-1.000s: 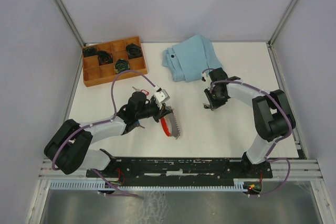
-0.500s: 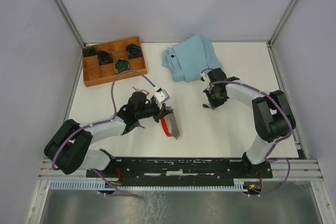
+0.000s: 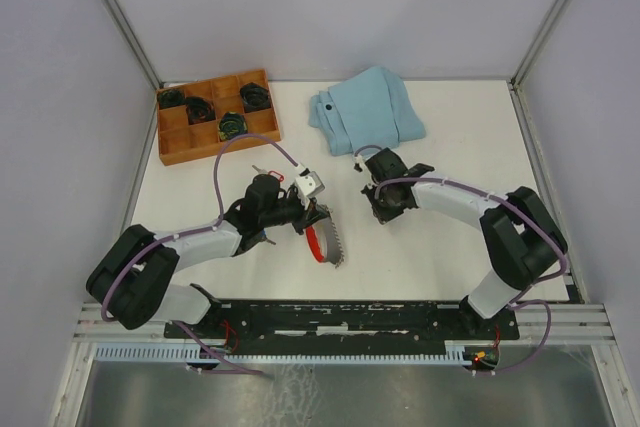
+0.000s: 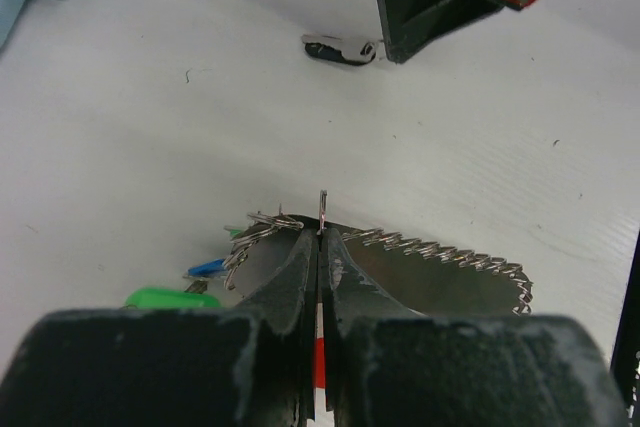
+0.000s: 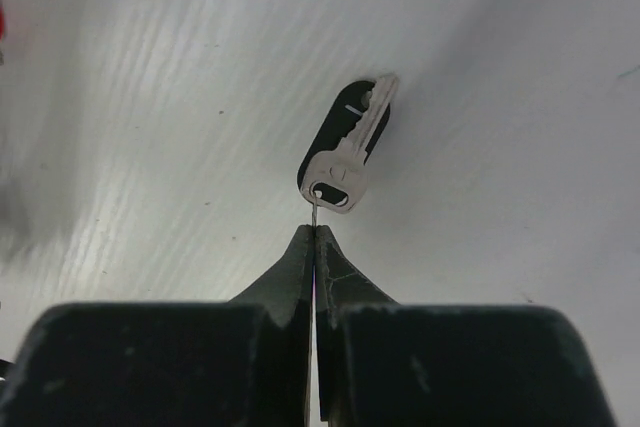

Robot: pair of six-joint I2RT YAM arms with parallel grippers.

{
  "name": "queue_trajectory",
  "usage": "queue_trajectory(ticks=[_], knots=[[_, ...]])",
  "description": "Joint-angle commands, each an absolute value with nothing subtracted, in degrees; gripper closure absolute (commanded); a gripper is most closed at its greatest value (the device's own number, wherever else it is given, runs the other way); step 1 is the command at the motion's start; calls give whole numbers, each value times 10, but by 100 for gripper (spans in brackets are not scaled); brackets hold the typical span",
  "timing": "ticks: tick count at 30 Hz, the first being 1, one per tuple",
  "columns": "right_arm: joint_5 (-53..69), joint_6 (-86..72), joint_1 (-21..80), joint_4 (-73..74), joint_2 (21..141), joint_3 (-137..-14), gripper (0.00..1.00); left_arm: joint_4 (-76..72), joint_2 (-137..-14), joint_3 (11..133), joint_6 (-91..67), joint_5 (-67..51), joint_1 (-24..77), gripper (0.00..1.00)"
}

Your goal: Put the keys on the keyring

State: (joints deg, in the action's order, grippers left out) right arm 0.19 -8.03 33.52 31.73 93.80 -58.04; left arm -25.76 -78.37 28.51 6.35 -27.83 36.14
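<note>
The keyring, a red curved strip edged with silvery loops, is clamped in my shut left gripper left of the table's middle. One loop stands up just past the fingertips. Keys with a blue tag and a green tag lie on the table to its left. My right gripper is shut on a thin wire ring that carries a silver key. That key hangs above the table, a short way right of the keyring and apart from it.
A folded light-blue cloth lies at the back centre. A wooden compartment tray with dark items in several compartments sits at the back left. Side walls close in the table.
My right gripper has shut on the key's ring and moved left towards the keyring, away from the cloth. The left arm and keyring have stayed put.
</note>
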Motion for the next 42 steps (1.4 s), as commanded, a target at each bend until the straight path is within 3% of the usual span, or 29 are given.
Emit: queue_trajectory(ticks=[1,13,22,42], knots=[[-40,-119,380,256,922,-556,99,-285,-785,306,88,-304,365,97],[-107,-167,436,164,934,-492,96,-296,-786,302,88,-302,365,97],[-134,-173,443,113,884,-439,72,-302,-788,300,86,-300,365,97],[-117,-160,454,-1,835,-377,63,-304,-787,299,87,-303,365,97]])
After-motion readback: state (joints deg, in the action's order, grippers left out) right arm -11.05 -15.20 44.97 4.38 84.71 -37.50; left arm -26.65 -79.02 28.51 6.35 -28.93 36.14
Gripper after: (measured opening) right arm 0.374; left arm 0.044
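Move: The right fingers hold the black-tagged key by its small ring, the key lying about 3 cm ahead and 2 cm below them. It is bound for bare table some 2 cm to their left and 3 cm down. The keyring in the left grip is about 13 cm left and 6 cm back; the blue cloth is some 28 cm ahead, 2 cm left. From the left hand that bare spot is about 11 cm right, 2 cm ahead and 8 cm below. Still pinching the small ring, the right hand carries the black-tagged key about 3 cm left towards the keyring, 2 cm back and 2 cm down to the table. Its fingers then part to roughly a third open and let go, staying low around the ring while the wrist tilts the fingertips some 15 degrees outward, away from the base. ##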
